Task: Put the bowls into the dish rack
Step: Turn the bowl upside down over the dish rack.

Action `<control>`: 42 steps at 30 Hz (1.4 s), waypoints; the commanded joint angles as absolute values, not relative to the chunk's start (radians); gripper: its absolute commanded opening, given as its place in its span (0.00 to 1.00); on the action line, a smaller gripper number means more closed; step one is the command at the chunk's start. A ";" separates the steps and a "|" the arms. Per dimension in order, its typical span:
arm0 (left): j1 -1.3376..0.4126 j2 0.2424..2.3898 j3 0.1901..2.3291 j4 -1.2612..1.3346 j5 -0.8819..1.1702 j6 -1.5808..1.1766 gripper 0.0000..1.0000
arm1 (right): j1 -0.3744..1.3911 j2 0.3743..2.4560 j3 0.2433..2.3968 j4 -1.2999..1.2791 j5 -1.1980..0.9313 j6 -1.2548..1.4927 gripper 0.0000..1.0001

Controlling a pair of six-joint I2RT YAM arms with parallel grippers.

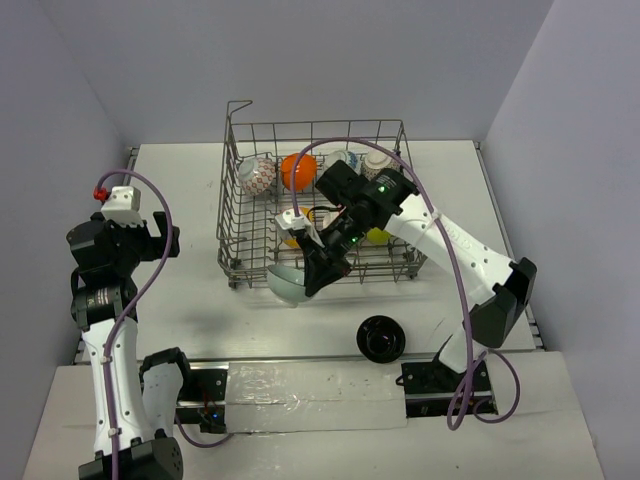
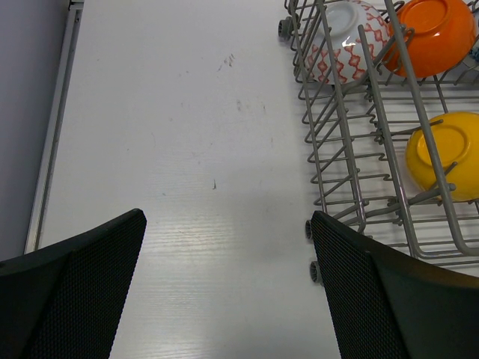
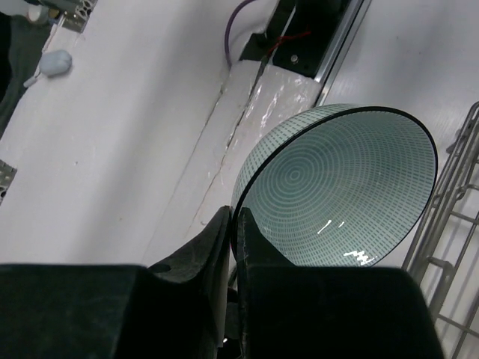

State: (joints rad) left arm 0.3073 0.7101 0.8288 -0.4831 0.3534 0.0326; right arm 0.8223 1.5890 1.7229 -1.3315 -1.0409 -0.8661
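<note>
My right gripper (image 1: 312,283) (image 3: 233,213) is shut on the rim of a pale teal bowl (image 1: 287,284) (image 3: 340,187), held on edge at the front left side of the grey wire dish rack (image 1: 235,215) (image 2: 340,134). Inside the rack sit a red-and-white patterned bowl (image 1: 256,176) (image 2: 340,37), an orange bowl (image 1: 297,171) (image 2: 434,34), a yellow bowl (image 2: 447,153) and two patterned bowls (image 1: 375,163) at the back. A glossy black bowl (image 1: 381,339) lies on the table in front of the rack. My left gripper (image 1: 150,238) (image 2: 224,224) hangs open over bare table, left of the rack.
The white table (image 1: 180,180) ends at a metal rail (image 2: 52,134) on the left. A taped seam and the arm bases (image 1: 430,378) lie along the near edge. Purple cables loop over both arms.
</note>
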 commanded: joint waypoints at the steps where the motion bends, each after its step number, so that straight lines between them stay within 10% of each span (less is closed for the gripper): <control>1: 0.314 0.700 0.825 -0.453 0.380 0.020 0.99 | 0.792 1.608 1.796 -1.445 -1.180 -0.930 0.00; 20: 0.318 0.701 0.824 -0.449 0.387 0.020 0.99 | 0.551 1.831 2.074 -1.186 -1.381 -0.501 0.00; 32: 0.316 0.712 0.825 -0.451 0.388 0.023 0.99 | 0.472 1.842 1.817 -0.079 -1.374 0.579 0.00; 37: 0.318 0.707 0.819 -0.449 0.393 0.021 0.99 | 0.443 1.923 1.635 0.991 -1.356 1.369 0.00; 42: 0.319 0.712 0.821 -0.451 0.394 0.020 0.99 | 0.436 1.976 1.599 1.025 -1.306 1.413 0.00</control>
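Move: The right hand already pinches the pale green bowl by its rim. The rack's empty front-left place lies about 19 cm ahead, 15 cm left and 21 cm below. The yellow bowl stands level with that place, 11 cm to its right; the red-patterned bowl some 12 cm beyond it and 2 cm to its right. From the idle left hand, that place is roughly 4 cm ahead, 24 cm right and 19 cm below. Right hand carries the pinched bowl some 23 cm forward over the rack, rising slightly, turning it about 55 degrees. ##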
